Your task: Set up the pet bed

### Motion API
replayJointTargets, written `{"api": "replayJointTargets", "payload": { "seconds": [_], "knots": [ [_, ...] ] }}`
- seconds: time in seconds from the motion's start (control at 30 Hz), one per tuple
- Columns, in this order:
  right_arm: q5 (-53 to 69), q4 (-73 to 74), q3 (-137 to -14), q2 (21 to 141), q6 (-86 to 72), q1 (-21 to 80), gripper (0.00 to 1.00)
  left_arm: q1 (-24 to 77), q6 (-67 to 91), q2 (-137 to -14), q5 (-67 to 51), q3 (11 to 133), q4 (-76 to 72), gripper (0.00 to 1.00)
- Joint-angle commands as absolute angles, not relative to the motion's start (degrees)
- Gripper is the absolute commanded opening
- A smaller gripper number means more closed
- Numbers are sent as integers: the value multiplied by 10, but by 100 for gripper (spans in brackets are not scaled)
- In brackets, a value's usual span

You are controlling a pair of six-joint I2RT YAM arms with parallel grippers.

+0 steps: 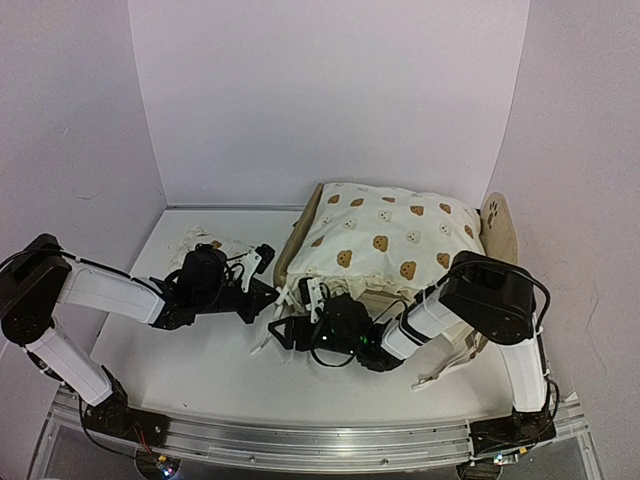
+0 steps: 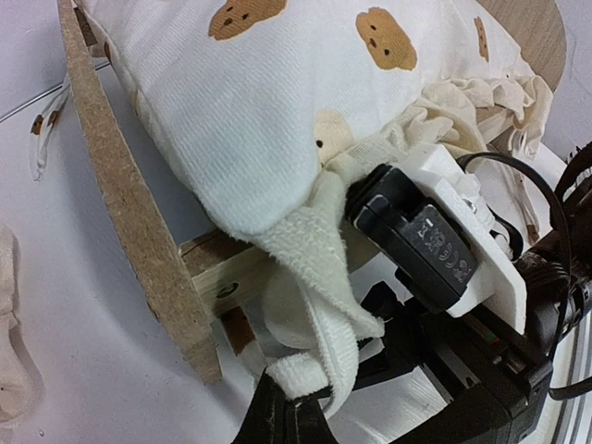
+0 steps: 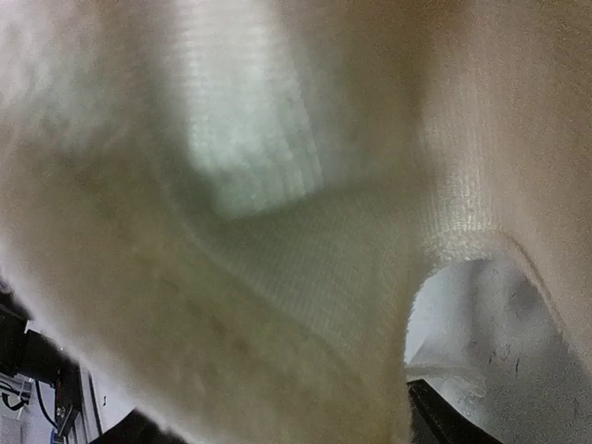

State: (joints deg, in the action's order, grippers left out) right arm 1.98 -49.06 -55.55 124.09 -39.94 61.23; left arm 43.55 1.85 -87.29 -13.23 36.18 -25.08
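The pet bed stands at the right of the table, its rounded headboard (image 1: 497, 226) with the paw cutout at the far right and its wooden footboard (image 2: 129, 203) facing my left arm. The bear-print cushion (image 1: 385, 235) lies on it and hides the base. My left gripper (image 2: 291, 400) is shut on a cream cushion tie (image 2: 324, 305) at the bed's near-left corner. My right gripper (image 1: 295, 330) sits just beside that corner. In the right wrist view cream cloth (image 3: 277, 231) covers almost everything. Its dark fingers (image 3: 444, 421) show only at the bottom corners, wide apart.
A small bear-print pillow (image 1: 205, 241) lies on the table behind my left arm. White walls close in the back and both sides. The right arm's wrist camera (image 2: 416, 242) sits very close to my left gripper, and the two arms nearly touch.
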Motion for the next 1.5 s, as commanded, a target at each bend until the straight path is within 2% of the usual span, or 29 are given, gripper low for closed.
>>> {"api": "replayJointTargets", "payload": {
  "seconds": [0.0, 0.07, 0.13, 0.3, 0.43, 0.6, 0.77, 0.93, 1.1, 1.3, 1.47],
  "knots": [
    [4, -575, -540, 1238, -413, 617, 71, 437, 35, -862, -135, 369, -279, 0],
    [7, -564, -567, 1255, -416, 617, 70, 437, 43, -865, -138, 371, -279, 0],
    [-5, -556, -590, 1268, -420, 617, 63, 437, 50, -866, -144, 373, -279, 0],
    [-17, -563, -600, 1277, -425, 617, 24, 437, 90, -842, -126, 356, -282, 0],
    [-9, -558, -558, 1258, -435, 617, 0, 437, 128, -783, -86, 316, -300, 0],
    [-22, -502, -540, 1243, -406, 617, 0, 437, 146, -739, -50, 299, -352, 0],
    [-27, -414, -582, 1245, -350, 616, 0, 437, 143, -781, -34, 367, -371, 0],
    [-47, -342, -604, 1246, -312, 616, 0, 437, 134, -811, 70, 434, -385, 0],
    [-63, -330, -594, 1235, -290, 617, 0, 436, 100, -825, 102, 484, -419, 0],
    [-71, -341, -566, 1233, -300, 616, 0, 437, 114, -782, 95, 380, -628, 0],
    [-95, -351, -546, 1228, -306, 616, 0, 436, 201, -777, 161, 321, -671, 0]
  ]
}}
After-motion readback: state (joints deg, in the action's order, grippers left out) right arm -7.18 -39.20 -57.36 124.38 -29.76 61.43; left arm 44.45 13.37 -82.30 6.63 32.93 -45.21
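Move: The strap's loose tail hangs between the open right fingers, about 1 cm ahead and 1 cm left of the hand point, level with it; the end board's near corner is roughly 8 cm ahead, 0 cm sideways and slightly higher. The left hand already pinches the other strap end, with the strap crossing about 1 cm back, 3 cm right and 4 cm below. From it the cushion corner is some 5 cm ahead, 5 cm right and 3 cm below. Right pinches the strap tail, drawing 3 cm down; left lifts its held end about 9 cm and forward. ##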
